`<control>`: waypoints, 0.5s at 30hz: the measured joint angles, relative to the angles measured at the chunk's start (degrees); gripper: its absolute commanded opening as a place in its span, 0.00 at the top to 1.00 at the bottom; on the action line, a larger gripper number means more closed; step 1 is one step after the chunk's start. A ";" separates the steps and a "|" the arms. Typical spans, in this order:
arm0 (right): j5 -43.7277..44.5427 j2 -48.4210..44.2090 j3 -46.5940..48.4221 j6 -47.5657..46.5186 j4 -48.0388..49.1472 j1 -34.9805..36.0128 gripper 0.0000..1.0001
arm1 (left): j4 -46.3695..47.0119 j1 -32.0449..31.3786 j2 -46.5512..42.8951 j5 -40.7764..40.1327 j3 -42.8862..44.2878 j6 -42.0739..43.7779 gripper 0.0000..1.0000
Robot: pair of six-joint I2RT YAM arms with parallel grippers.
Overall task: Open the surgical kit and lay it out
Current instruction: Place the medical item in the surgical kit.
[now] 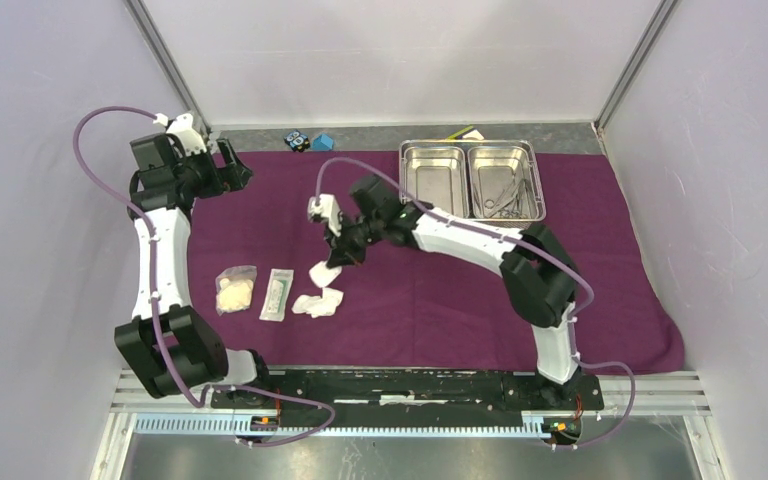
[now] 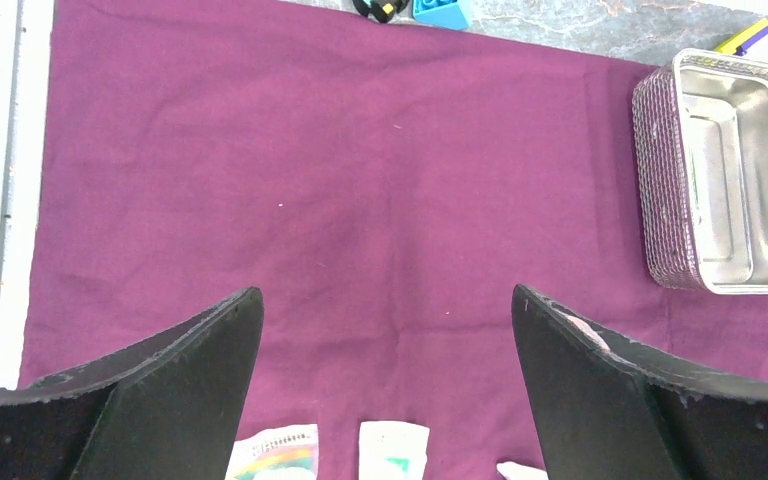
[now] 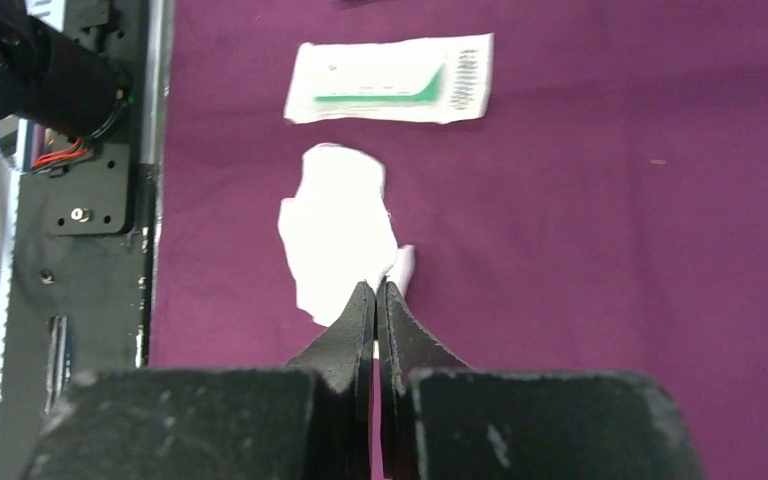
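Observation:
The dark-purple cloth wrap (image 1: pixel 430 290) lies spread flat over the table. At its back right stands the steel tray (image 1: pixel 401 170), with slim steel clamps (image 1: pixel 505 195) in its right compartment and its left one bare. My right gripper (image 1: pixel 345 253) hovers over the cloth's middle, shut on a white gauze wad (image 1: pixel 323 272) that hangs from its tips (image 3: pixel 376 285). Another gauze wad (image 1: pixel 318 304) lies just below it. A flat white packet (image 1: pixel 276 294) (image 3: pixel 390 80) lies to the left. My left gripper (image 1: pixel 235 166) (image 2: pixel 388 300) stands open and holds nothing at the back left.
A clear pouch with pale contents (image 1: pixel 236 290) lies left of the flat packet. Small black (image 1: pixel 296 140) and blue (image 1: pixel 323 141) blocks sit on the grey strip behind the cloth, and a yellow-purple-white block (image 1: pixel 463 133) sits behind the tray. White walls close in on both sides.

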 measured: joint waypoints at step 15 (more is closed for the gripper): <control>-2.32 12.79 5.16 5.03 0.85 5.64 0.97 | -0.11 0.20 -4.98 -1.11 -0.22 0.09 0.00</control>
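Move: The right hand, its fingers shut on a piece of gauze, is bound for the gauze already lying on the cloth, about 5 cm back, 6 cm to its left and some 11 cm below. The dressing packet lies about 9 cm left of that gauze and 2 cm farther out; the cotton bag is 18 cm left of it and 3 cm farther out. From the left hand the lying gauze is roughly 22 cm back, 16 cm right and 22 cm below. Keeping the gauze pinched in its shut fingers, the right hand sinks about 7 cm while drawing back and to its left some 4 cm each, bringing the piece down to the gauze lying on the cloth. It rolls about 10 degrees and slows towards the end. The empty left hand, wide open, rises about 3 cm and eases slightly back. ##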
